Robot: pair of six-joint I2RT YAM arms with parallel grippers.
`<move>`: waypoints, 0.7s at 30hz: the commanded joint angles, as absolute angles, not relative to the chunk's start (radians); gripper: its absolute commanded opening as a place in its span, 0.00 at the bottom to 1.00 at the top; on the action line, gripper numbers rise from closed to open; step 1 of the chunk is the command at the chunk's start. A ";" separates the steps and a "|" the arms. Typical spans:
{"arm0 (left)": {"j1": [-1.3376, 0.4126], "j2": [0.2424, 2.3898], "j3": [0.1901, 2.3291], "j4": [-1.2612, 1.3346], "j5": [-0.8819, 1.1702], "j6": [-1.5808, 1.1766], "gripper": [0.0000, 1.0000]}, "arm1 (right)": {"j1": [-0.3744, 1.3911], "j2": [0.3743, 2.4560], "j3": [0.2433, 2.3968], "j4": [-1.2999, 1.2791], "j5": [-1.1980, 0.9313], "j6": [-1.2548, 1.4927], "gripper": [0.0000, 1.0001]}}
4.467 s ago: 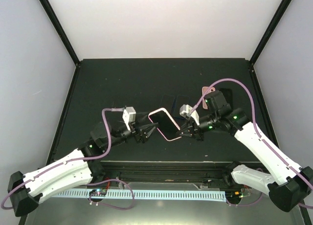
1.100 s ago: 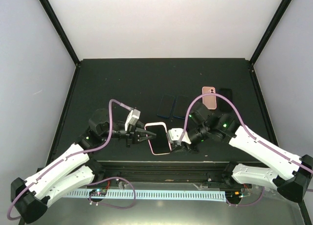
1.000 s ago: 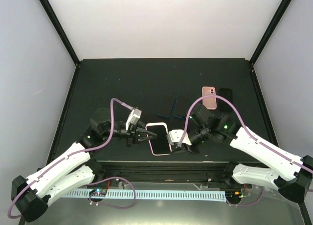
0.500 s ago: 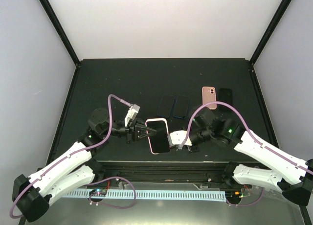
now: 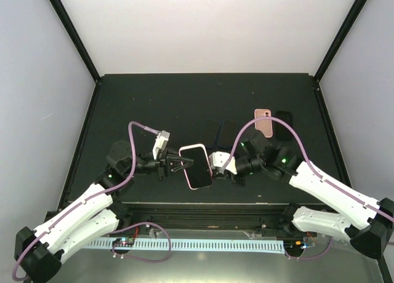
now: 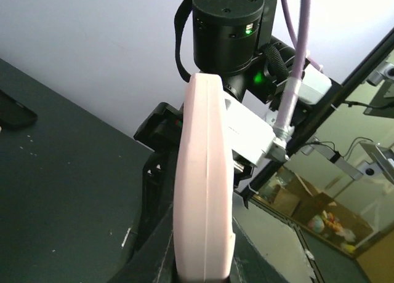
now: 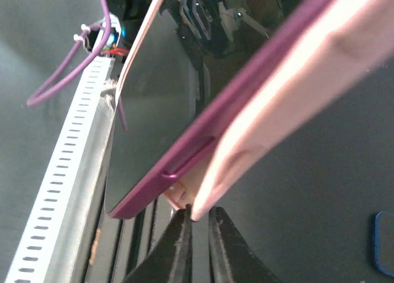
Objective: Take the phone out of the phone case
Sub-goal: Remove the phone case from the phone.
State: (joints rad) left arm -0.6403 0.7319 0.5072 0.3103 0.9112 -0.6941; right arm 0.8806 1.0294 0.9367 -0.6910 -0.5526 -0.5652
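A phone with a dark screen (image 5: 197, 167) and magenta rim (image 7: 234, 120) sits in a pale pink case (image 5: 184, 152), held above the black table (image 5: 154, 104) near its front edge. My left gripper (image 5: 182, 166) is shut on the cased phone's left side; in the left wrist view the pink case edge (image 6: 203, 184) stands upright between my fingers. My right gripper (image 5: 213, 165) is shut on the case's lip (image 7: 246, 144), which stands off from the phone at that corner; in the right wrist view my gripper (image 7: 198, 216) pinches it.
Two dark blue phones (image 5: 212, 131) (image 5: 229, 133) lie behind the held phone. A pink phone (image 5: 263, 122) and a black one (image 5: 284, 120) lie at the back right. A white slotted cable duct (image 5: 184, 245) runs along the front below the table edge.
Both grippers have carried the cased phone up and a little back from the front edge. The phone now tilts slightly and the case lip stands off from it.
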 commanded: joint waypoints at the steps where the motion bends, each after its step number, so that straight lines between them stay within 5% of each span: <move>1: -0.683 0.692 0.496 0.409 1.065 -0.808 0.02 | 0.785 1.078 1.002 -0.472 -0.530 -0.432 0.12; 21: -0.718 0.857 0.376 0.620 0.940 -0.816 0.02 | 0.714 1.168 1.111 -0.466 -0.969 -0.189 0.52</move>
State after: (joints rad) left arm -0.6582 0.7937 0.4091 0.5869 0.8127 -0.7677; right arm 0.7101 1.1439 1.0416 -0.7490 -0.8001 -0.2752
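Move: The phone in its pink case hangs between the hands, its middle about 3 cm to the right of the left hand, 1 cm back and 2 cm below. From the right hand, whose closed tips are at the case's near right corner, that middle is some 5 cm left, 3 cm ahead and 2 cm up. Two dark phones lie on the table about 25 cm ahead of the right hand and 20 cm below, one straight ahead, one 8 cm right. Forward about 2 cm, then up another 2, goes the right hand at the case's near right corner, rolling some 25 degrees about its fingers so its forward side dips, while its nearly shut fingers spread to about half open, giving up the corner they were closed at. The left hand keeps its grip on the left edge and eases forward about 1.5 cm. ##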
